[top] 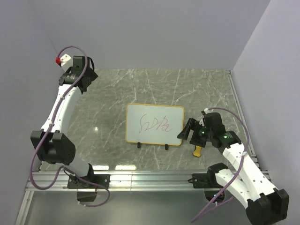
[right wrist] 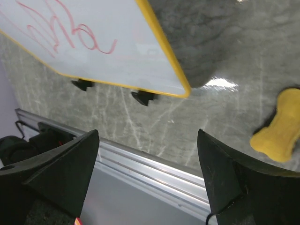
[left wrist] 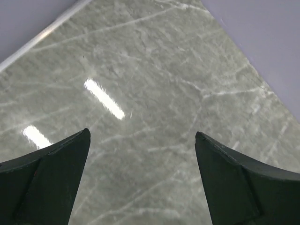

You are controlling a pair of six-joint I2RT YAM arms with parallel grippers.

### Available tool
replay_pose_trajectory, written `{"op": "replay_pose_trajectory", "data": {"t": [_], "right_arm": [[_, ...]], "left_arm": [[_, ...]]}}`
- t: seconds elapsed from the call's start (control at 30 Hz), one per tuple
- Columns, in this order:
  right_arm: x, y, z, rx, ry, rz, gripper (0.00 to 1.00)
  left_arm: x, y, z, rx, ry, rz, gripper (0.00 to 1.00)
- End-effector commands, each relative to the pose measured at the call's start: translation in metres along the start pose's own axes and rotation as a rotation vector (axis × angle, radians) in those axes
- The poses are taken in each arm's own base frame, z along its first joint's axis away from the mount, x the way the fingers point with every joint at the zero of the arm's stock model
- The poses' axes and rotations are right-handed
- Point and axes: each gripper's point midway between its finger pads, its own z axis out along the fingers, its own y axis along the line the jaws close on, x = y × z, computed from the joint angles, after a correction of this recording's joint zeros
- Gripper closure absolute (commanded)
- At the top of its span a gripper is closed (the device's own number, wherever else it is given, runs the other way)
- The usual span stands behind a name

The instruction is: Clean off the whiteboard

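Note:
The whiteboard point(top: 140, 117) lies flat mid-table, with a yellow-orange frame, red scribbles on it and two black feet on its near edge. It also shows in the right wrist view point(right wrist: 108, 56). The yellow bone-shaped eraser point(top: 198, 151) lies on the table right of the board's near right corner, and shows in the right wrist view point(right wrist: 277, 126) too. My right gripper point(top: 186, 130) is open and empty, just right of the board and above the eraser; in its own view point(right wrist: 147, 131) the jaws stand wide apart. My left gripper point(top: 89, 74) is open and empty at the far left, over bare table point(left wrist: 143, 133).
A grey marble tabletop point(top: 112, 93) with purple-grey walls behind and at the right. An aluminium rail point(top: 150, 180) runs along the near edge and shows in the right wrist view point(right wrist: 154, 173). A white block with a red button point(top: 62, 59) sits on the left wrist.

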Motion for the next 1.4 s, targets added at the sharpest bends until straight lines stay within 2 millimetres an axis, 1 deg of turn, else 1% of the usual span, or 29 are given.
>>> {"op": "replay_pose_trajectory", "data": {"t": [0.0,0.03,0.07,0.1,0.13,0.17,0.2,0.23,0.27,0.3,0.33,0.37,0.4,0.43,0.47,0.5,0.53,0.6,0.7,0.73,0.77,0.9,0.97,1.1,1.17,1.2,1.37], "right_arm": [[-0.001,-0.011,-0.01,0.075,-0.015,-0.005,0.08],[0.0,-0.019,-0.014,0.117,-0.016,-0.015,0.08],[-0.009,-0.025,-0.019,0.17,-0.062,-0.026,0.07],[-0.011,-0.03,-0.022,0.204,-0.074,-0.022,0.07],[-0.013,-0.029,-0.026,0.216,-0.077,-0.015,0.07],[-0.016,-0.034,-0.027,0.251,-0.089,-0.006,0.07],[-0.016,-0.039,-0.027,0.294,-0.076,0.018,0.07],[-0.015,-0.043,-0.03,0.33,-0.063,0.051,0.08],[-0.015,-0.05,-0.029,0.378,-0.052,0.068,0.09],[-0.015,-0.053,-0.029,0.403,-0.049,0.079,0.1],[-0.015,-0.056,-0.029,0.426,-0.045,0.096,0.18],[-0.015,-0.06,-0.028,0.445,-0.045,0.107,0.21],[-0.016,-0.068,-0.026,0.495,-0.052,0.122,0.23],[-0.014,-0.073,-0.025,0.518,-0.045,0.13,0.23],[-0.013,-0.077,-0.024,0.536,-0.036,0.131,0.24],[-0.014,-0.085,-0.022,0.588,-0.039,0.146,0.24],[-0.012,-0.091,-0.021,0.617,-0.031,0.152,0.25],[-0.009,-0.1,-0.017,0.661,-0.015,0.158,0.25],[-0.004,-0.106,-0.007,0.675,0.016,0.168,0.25],[0.0,-0.112,-0.005,0.693,0.025,0.174,0.25],[0.003,-0.115,-0.003,0.708,0.041,0.181,0.25],[0.002,-0.12,0.005,0.729,0.034,0.203,0.3],[0.004,-0.124,0.008,0.749,0.041,0.215,0.3],[0.006,-0.128,0.017,0.755,0.057,0.221,0.34],[0.011,-0.131,0.021,0.768,0.082,0.227,0.37],[0.013,-0.133,0.025,0.763,0.087,0.228,0.4],[0.024,-0.139,0.036,0.761,0.132,0.241,0.45]], "left_arm": [[-0.008,0.005,-0.041,0.05,0.076,-0.078,0.01],[0.009,0.01,-0.036,0.043,0.141,-0.069,0.0],[0.027,-0.005,-0.035,0.186,0.262,-0.058,0.01],[0.042,-0.003,-0.031,0.222,0.315,-0.041,0.01],[0.074,0.012,-0.029,0.198,0.389,-0.041,0.01],[0.079,0.021,-0.026,0.195,0.401,-0.061,0.01],[0.081,0.017,-0.027,0.24,0.389,-0.068,0.01],[0.088,0.018,-0.037,0.289,0.393,-0.07,0.0],[0.085,0.016,-0.042,0.324,0.367,-0.046,0.01],[0.087,0.01,-0.052,0.36,0.355,-0.022,0.01],[0.08,0.007,-0.057,0.383,0.319,-0.008,0.01],[0.083,0.006,-0.06,0.401,0.316,0.03,0.01],[0.086,0.006,-0.061,0.403,0.326,0.043,0.01],[0.093,0.01,-0.061,0.39,0.353,0.054,0.01],[0.099,0.009,-0.063,0.405,0.376,0.071,0.0],[0.111,0.012,-0.062,0.401,0.402,0.084,0.01],[0.111,0.01,-0.067,0.426,0.393,0.084,0.01],[0.12,0.008,-0.076,0.468,0.396,0.092,0.01],[0.131,0.014,-0.086,0.506,0.402,0.092,0.01],[0.131,0.015,-0.089,0.516,0.395,0.096,0.01],[0.134,0.018,-0.091,0.515,0.408,0.105,0.0],[0.14,0.023,-0.095,0.517,0.417,0.124,0.01],[0.139,0.023,-0.097,0.524,0.414,0.127,0.01],[0.138,0.021,-0.098,0.53,0.414,0.14,0.01],[0.136,0.019,-0.097,0.531,0.415,0.146,0.01],[0.137,0.019,-0.096,0.525,0.42,0.152,0.01],[0.137,0.017,-0.094,0.527,0.42,0.164,0.01]]}}
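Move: About 8 cm to the right hand's right, some 3 cm back and 11 cm below lies the yellow-handled eraser. The whiteboard's middle is about 12 cm ahead, 14 cm left and 9 cm below that hand; its nearer black clip is 1 cm ahead, 8 cm left and 12 cm down. From the left hand, the whiteboard is about 12 cm back, 35 cm right and 22 cm below; the eraser is 26 cm back, 58 cm right and 25 cm below. Swinging away from the whiteboard, the right hand goes some 8 cm right, then mostly down to about 11 cm lower, its slanted fingers turning straight down and closing to just over half open astride the eraser's yellow handle; a firm pinch isn't visible. The left hand, wide open, comes back 12 cm, right 11 cm and down 7 cm towards the whiteboard, turning some 30 degrees clockwise. ##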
